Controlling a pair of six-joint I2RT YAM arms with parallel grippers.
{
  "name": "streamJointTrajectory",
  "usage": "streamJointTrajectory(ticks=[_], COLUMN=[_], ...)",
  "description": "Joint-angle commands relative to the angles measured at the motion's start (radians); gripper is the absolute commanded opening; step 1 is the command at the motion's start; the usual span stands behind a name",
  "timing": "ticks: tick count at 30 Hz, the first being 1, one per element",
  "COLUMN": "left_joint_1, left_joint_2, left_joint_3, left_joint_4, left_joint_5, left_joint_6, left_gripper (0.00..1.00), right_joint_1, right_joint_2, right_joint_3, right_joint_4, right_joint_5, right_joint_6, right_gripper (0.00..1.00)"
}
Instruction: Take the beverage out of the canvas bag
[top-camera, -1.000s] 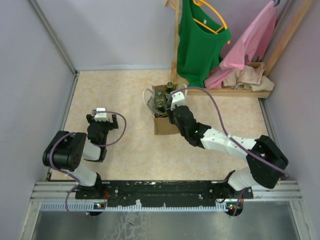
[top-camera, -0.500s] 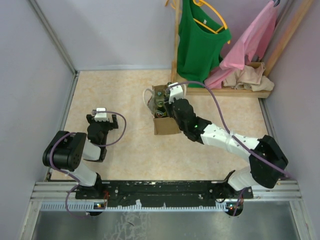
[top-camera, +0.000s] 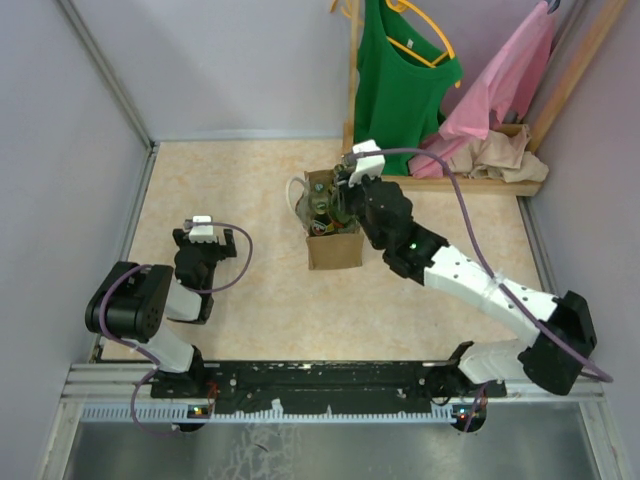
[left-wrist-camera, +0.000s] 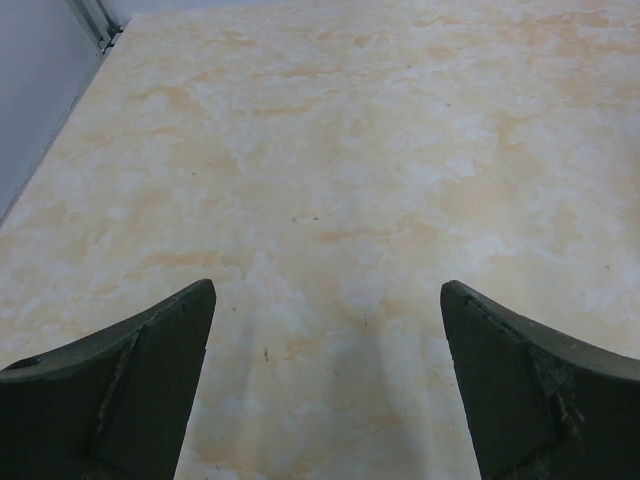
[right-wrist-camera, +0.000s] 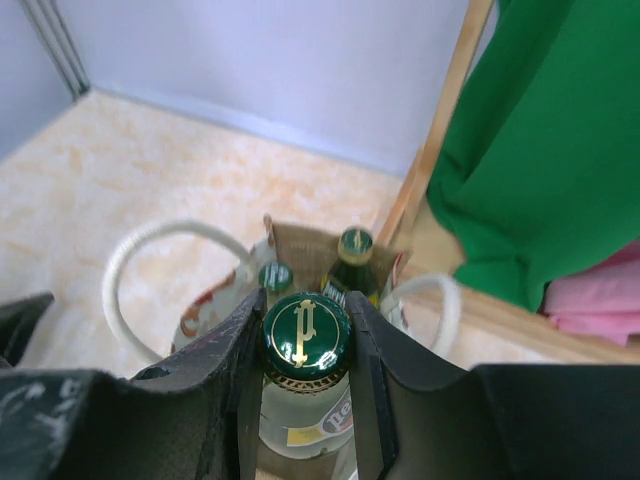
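The tan canvas bag (top-camera: 333, 250) with white looped handles stands mid-table; it also shows in the right wrist view (right-wrist-camera: 305, 247). My right gripper (right-wrist-camera: 306, 335) is shut on the green cap and neck of a clear beverage bottle (right-wrist-camera: 304, 395), held over the bag's mouth. Two more capped bottles (right-wrist-camera: 354, 250) stand in the bag behind it. In the top view the right gripper (top-camera: 338, 200) is over the bag's opening. My left gripper (top-camera: 204, 240) is open and empty over bare table at the left; its fingers (left-wrist-camera: 130, 380) frame only tabletop.
A green sleeveless shirt (top-camera: 400, 85) and a pink garment (top-camera: 500, 85) hang on a wooden rack at the back right, close behind the bag. Beige cloth (top-camera: 495, 155) lies on the rack's base. Grey walls close in the table on the left, back and right.
My right arm has stretched further and its wrist has risen and moved back over the bag. The left arm has not moved.
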Motion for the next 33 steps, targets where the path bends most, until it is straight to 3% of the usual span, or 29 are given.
streamJointTrajectory(ticks=[1, 12, 16, 24, 29, 33], left_joint_1=[0.006, 0.007, 0.008, 0.007, 0.007, 0.008], left_joint_2=[0.000, 0.000, 0.000, 0.000, 0.000, 0.000], left_joint_3=[0.013, 0.013, 0.014, 0.013, 0.013, 0.014], left_joint_4=[0.017, 0.017, 0.017, 0.017, 0.017, 0.017], left_joint_5=[0.010, 0.009, 0.009, 0.010, 0.010, 0.010], left_joint_6=[-0.007, -0.008, -0.007, -0.007, -0.007, -0.007], left_gripper=[1.00, 1.00, 1.00, 1.00, 1.00, 1.00], right_joint_1=[0.004, -0.002, -0.057, -0.293, -0.462, -0.529], right_joint_2=[-0.133, -0.209, -0.230, -0.276, -0.246, -0.184], right_joint_3=[0.155, 0.197, 0.207, 0.141, 0.075, 0.000], right_joint_4=[0.203, 0.317, 0.304, 0.139, -0.004, 0.023], right_joint_5=[0.023, 0.266, 0.376, 0.376, 0.261, 0.190], right_joint_6=[-0.078, -0.345, -0.379, -0.187, 0.014, 0.061], right_gripper=[0.00, 0.00, 0.00, 0.00, 0.00, 0.00])
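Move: The right hand already holds the beverage bottle by its neck, raised over the front right of the canvas bag, whose middle lies about 5 cm ahead, 4 cm left and 22 cm below. The open table it is taken to lies some 28 cm to the right, 3 cm ahead and 30 cm down; beyond stand the green shirt, 24 cm ahead and 14 cm right at nearly hand height, and the folded clothes, 25 cm ahead, 36 cm right, 25 cm lower. From the left hand that spot is about 60 cm right, level ahead, 9 cm below. Keeping its pinch on the green-capped neck, the right hand draws the bottle straight on up by about 13 cm over the bag, the fingers tipping up a little, and begins to drift right as the rise slows. It then sweeps right, away from the bag and over the bare table, some 26 cm in all while swinging clockwise about 45 degrees, and at the end starts down by roughly 5 cm, fingers still shut on the bottle. ##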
